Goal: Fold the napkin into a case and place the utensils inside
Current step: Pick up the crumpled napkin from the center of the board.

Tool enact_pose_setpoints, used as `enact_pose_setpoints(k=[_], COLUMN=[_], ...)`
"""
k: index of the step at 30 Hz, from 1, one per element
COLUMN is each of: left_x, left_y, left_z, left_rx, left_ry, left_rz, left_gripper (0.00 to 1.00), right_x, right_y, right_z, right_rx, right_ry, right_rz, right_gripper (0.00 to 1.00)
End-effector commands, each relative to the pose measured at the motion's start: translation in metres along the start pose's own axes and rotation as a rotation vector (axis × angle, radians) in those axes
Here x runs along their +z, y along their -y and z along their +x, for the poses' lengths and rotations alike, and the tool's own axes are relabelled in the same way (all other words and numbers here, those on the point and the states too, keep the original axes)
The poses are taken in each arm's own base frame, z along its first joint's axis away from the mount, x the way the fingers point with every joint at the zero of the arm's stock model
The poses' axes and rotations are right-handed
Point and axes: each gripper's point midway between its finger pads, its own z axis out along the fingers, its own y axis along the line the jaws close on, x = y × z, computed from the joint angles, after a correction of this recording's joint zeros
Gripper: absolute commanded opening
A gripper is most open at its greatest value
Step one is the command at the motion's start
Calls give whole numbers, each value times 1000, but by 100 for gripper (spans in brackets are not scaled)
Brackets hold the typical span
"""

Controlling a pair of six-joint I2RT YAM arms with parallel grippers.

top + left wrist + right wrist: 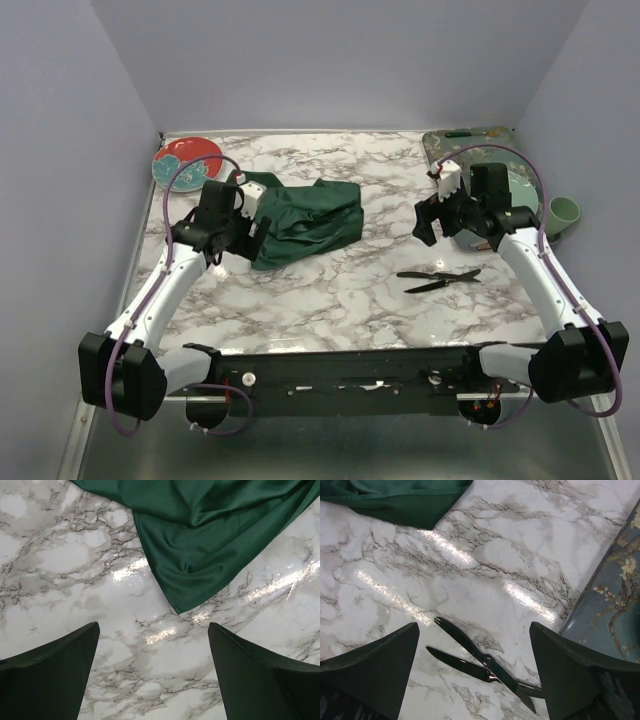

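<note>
The dark green napkin [305, 221] lies crumpled on the marble table [340, 300], left of centre; its pointed corner [200, 545] shows in the left wrist view and an edge [395, 500] in the right wrist view. My left gripper [258, 224] hovers at the napkin's left side, open, with bare marble between its fingers [50, 675]. Two black utensils [438, 279] lie crossed on the table right of centre. They show as two serrated knives [480, 662] below my right gripper [428, 222], which is open and holds nothing.
A red and teal plate sits at the back left corner. A teal floral tray [480, 165] lies at the back right, its edge [615, 605] near my right fingers. A pale green cup [563, 213] stands by the right wall.
</note>
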Motion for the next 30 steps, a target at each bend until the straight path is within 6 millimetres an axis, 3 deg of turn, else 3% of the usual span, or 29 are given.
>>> enact_pose_setpoints(k=[1, 3, 8, 13, 16, 17, 19, 21, 23, 25, 27, 30], left_x=[0, 1, 13, 30, 47, 48, 61, 70, 77, 86, 96, 104], left_y=[-13, -17, -52, -76, -84, -87, -88, -90, -91, -95, -106, -106], left_z=[-34, -44, -66, -77, -77, -82, -83, -82, -82, -82, -79, -73], left_rx=[-70, -103, -112, -133, -154, -158, -162, -156, -157, -164, -194, -211], left_ry=[42, 54, 58, 48, 15, 17, -1, -14, -19, -34, -57, -82], left_rz=[40, 81, 45, 27, 31, 33, 49, 52, 52, 48, 39, 59], left_gripper=[99, 99, 99, 99, 99, 99, 99, 99, 99, 99, 99, 99], right_x=[6, 15, 30, 53, 76, 91, 112, 134, 159, 171, 188, 207], right_y=[6, 6, 1, -19, -31, -34, -54, -58, -67, -75, -81, -97], right_z=[-12, -13, -41, -58, -63, -57, -71, -73, -63, -74, -70, -54], right_rx=[10, 21, -2, -46, -89, -99, -170, -194, -209, -223, -232, -273], right_ry=[-17, -43, -32, -55, -88, -123, -130, -154, -197, -188, -213, -267], right_rz=[-4, -17, -39, -93, -117, -133, -156, -163, -180, -194, -216, -257], right_gripper=[100, 100, 100, 100, 100, 100, 100, 100, 100, 100, 100, 100])
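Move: The green napkin lies spread on the table, its middle about 13 cm ahead of the left hand, 13 cm to its right and 12 cm below. From the right hand that middle is some 30 cm left, 14 cm ahead and 15 cm down. The red-and-blue plate is roughly 31 cm ahead and 19 cm left of the left hand. The crossed knives lie under the right hand, about 4 cm back and 6 cm right; the green plate is 21 cm ahead and 24 cm right of it. Over the napkin's right part comes the right hand, easing forward at first, then sweeping left about 17 cm in all while it sinks and turns counter-clockwise. The left hand travels some 14 cm forward and slightly left along the napkin's left side, rising a little, then sinking again. Both grippers stay wide open, still above the cloth. ##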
